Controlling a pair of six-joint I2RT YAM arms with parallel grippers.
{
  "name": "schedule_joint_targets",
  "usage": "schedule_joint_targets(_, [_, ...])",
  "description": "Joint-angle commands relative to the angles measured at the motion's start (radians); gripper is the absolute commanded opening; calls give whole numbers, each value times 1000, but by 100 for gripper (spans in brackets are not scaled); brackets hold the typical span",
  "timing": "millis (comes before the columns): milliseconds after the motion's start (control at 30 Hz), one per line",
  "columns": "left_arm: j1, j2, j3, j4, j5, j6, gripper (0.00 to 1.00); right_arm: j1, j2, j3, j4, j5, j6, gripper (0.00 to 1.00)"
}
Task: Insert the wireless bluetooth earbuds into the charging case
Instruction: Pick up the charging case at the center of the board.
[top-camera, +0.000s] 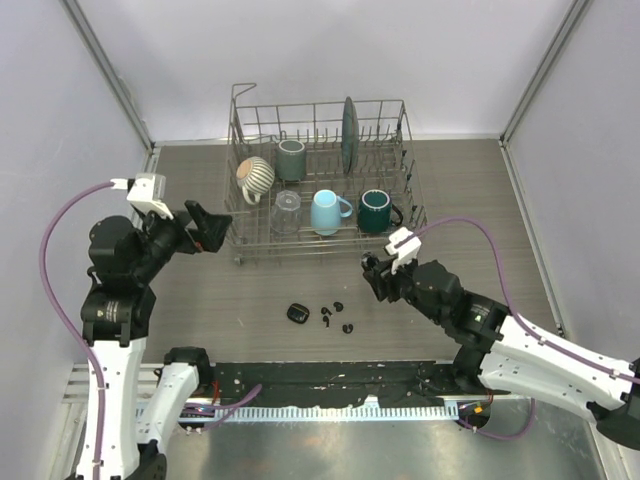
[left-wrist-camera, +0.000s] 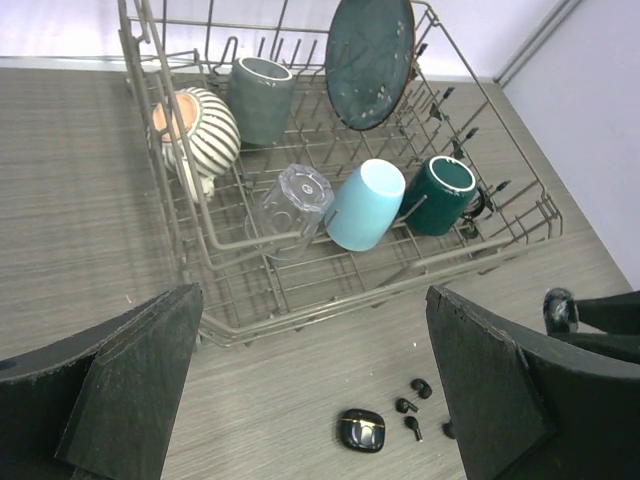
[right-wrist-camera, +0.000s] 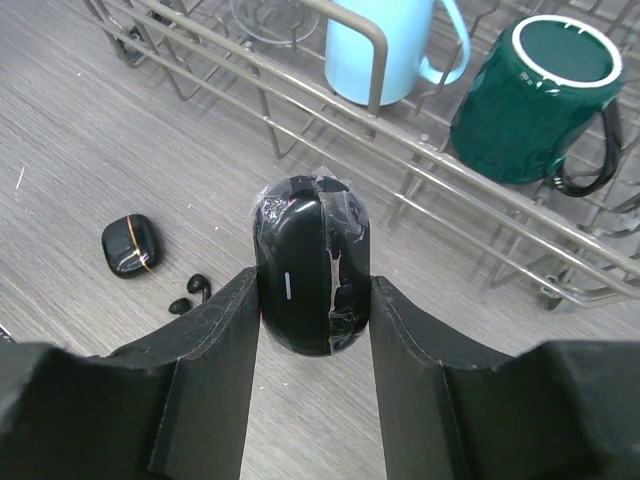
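My right gripper (right-wrist-camera: 312, 292) is shut on a glossy black oval charging case (right-wrist-camera: 312, 265) wrapped in clear film, held closed and upright above the table; from above, the gripper (top-camera: 368, 272) hovers right of the loose pieces. A second black case (top-camera: 297, 313) with a gold line lies on the table (left-wrist-camera: 361, 430) (right-wrist-camera: 131, 245). Beside it lie tiny black earbuds (top-camera: 327, 314) (left-wrist-camera: 405, 405) (right-wrist-camera: 199, 286). My left gripper (top-camera: 215, 228) (left-wrist-camera: 312, 300) is open and empty, raised at the rack's left front corner, well away from them.
A wire dish rack (top-camera: 300, 243) fills the back of the table, holding a striped mug (top-camera: 256, 175), grey cup (top-camera: 291, 158), glass (top-camera: 286, 211), light blue mug (top-camera: 326, 211), green mug (top-camera: 376, 210) and dark plate (top-camera: 348, 122). Walls close both sides.
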Motion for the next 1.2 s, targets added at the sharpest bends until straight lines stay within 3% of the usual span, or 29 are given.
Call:
schedule_joint_targets(0, [2, -62, -60, 108, 81, 20, 100, 6, -105, -35, 102, 54, -91, 1])
schedule_joint_targets(200, [2, -97, -100, 180, 70, 27, 100, 6, -184, -86, 180, 28, -158, 1])
schedule_joint_targets(500, [2, -67, -86, 193, 118, -6, 100, 6, -158, -63, 164, -49, -180, 1])
schedule_joint_targets(667, [2, -18, -35, 84, 203, -26, 100, 6, -139, -37, 148, -152, -198, 1])
schedule_joint_targets(800, [-3, -19, -89, 157, 329, -175, 100, 9, -40, 37, 53, -215, -230, 1])
schedule_joint_targets(933, [-27, -66, -126, 202, 343, -230, 100, 45, 23, 112, -7, -138, -242, 1])
schedule_joint_targets(1167, [-80, -77, -161, 202, 369, -290, 100, 157, -18, 82, 114, -140, -329, 1])
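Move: The charging case is already pinched in my right fingers; my empty, open left hand has it about 31 cm to its right, 3 cm back and 15 cm lower. From my right hand, those open left fingers are some 31 cm left, 3 ahead and 15 higher. On the table about 18 cm below my right hand lie the loose earbuds, 8 cm left and 6 back, and the second black case, 16 left and 5 back. The green mug is roughly 18 cm ahead, 4 right and 10 below. I bring my hands towards each other in the air. My right keeps its pinch on the charging case, first rising about 3 cm with a small drift right while its fingertips tip up, then swinging some 5 cm left and drawing back, turning counter-clockwise. My left, fingers still wide open, mostly wavers at first, then slides right about 5 cm and back, turning clockwise and rolling its left side down. ##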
